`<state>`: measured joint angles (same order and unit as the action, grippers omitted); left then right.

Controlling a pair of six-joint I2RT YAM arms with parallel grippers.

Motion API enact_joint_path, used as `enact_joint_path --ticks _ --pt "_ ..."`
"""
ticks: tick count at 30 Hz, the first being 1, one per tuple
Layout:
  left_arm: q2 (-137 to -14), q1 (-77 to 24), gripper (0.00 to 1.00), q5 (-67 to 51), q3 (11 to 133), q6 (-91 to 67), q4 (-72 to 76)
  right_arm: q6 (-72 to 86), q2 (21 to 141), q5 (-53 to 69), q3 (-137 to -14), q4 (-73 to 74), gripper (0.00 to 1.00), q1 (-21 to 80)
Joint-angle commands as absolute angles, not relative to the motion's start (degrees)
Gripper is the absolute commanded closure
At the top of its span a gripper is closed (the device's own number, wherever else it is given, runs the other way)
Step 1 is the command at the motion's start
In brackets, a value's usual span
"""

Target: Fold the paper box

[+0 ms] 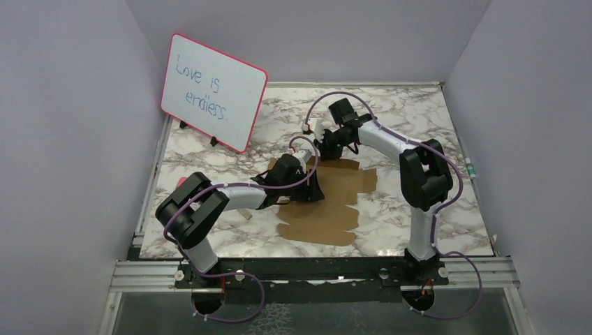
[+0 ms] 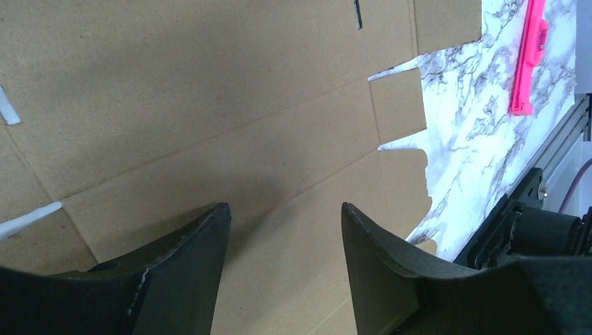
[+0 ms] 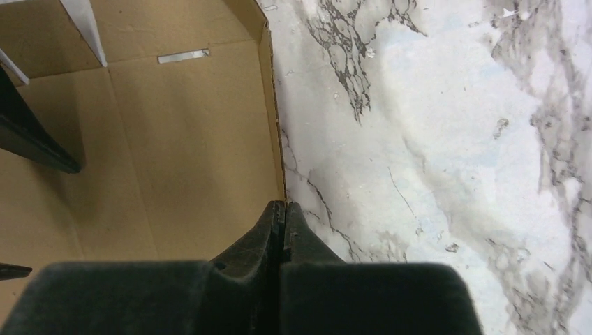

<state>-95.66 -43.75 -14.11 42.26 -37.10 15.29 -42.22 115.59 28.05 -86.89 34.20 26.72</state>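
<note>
The paper box [image 1: 335, 202] is a flat brown cardboard sheet with flaps and notches, lying mid-table. My left gripper [image 1: 307, 187] stands over its left part. In the left wrist view that gripper [image 2: 283, 206] is open, its fingertips close above the cardboard [image 2: 209, 105] with nothing between them. My right gripper [image 1: 324, 150] is at the sheet's far edge. In the right wrist view its jaws [image 3: 283, 204] are pressed together on the cardboard's edge [image 3: 278, 125], brown panel [image 3: 174, 139] to the left, marble to the right.
A pink-framed whiteboard [image 1: 213, 91] stands at the back left. A pink object [image 2: 534, 49] lies on the marble near the table's left edge, beside the metal rail [image 2: 558, 139]. The left gripper's dark finger [image 3: 35, 139] shows at the left of the right wrist view.
</note>
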Motion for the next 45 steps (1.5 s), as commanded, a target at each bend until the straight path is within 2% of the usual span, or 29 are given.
enact_joint_path --ticks 1,13,19,29,45 --pt "-94.8 -43.6 0.39 -12.0 42.5 -36.8 14.8 -42.9 110.9 21.7 -86.2 34.4 0.99 29.2" --pt "-72.6 -40.5 0.35 -3.9 34.1 -37.9 11.5 -44.7 99.5 10.5 -79.2 23.6 0.99 35.2" --pt "-65.8 -40.2 0.36 -2.7 26.9 -42.0 11.4 -45.7 96.0 5.0 -75.5 19.4 0.99 38.5" --pt "-66.6 -40.2 0.38 -3.7 19.2 -46.8 17.4 -46.7 90.2 -5.9 -66.0 9.6 0.99 46.4" --pt "-69.0 -40.2 0.38 -0.8 16.5 -48.5 20.3 -45.9 82.8 -15.0 -53.9 0.6 0.99 57.5"
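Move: The right hand already pinches the raised far rim of the paper box card. The cross crease that this part must fold about lies about 15 cm back of it and 2 cm lower, with the right flap 13 cm to its right and 7 cm back. For the left hand, the near panel's left end is 10 cm left, 4 cm back and just below; the grey block lies 22 cm left and 4 cm back. Keeping its shut pinch on the far rim, the right hand hauls it up about 10 cm, then back some 9 cm and a little left towards the cross crease, its fingers swinging outward by roughly 45 degrees. The left hand, half open, hops up and over to the left, then comes down about 10 cm to the left and slightly back, on the near panel's left end, turning counter-clockwise. ##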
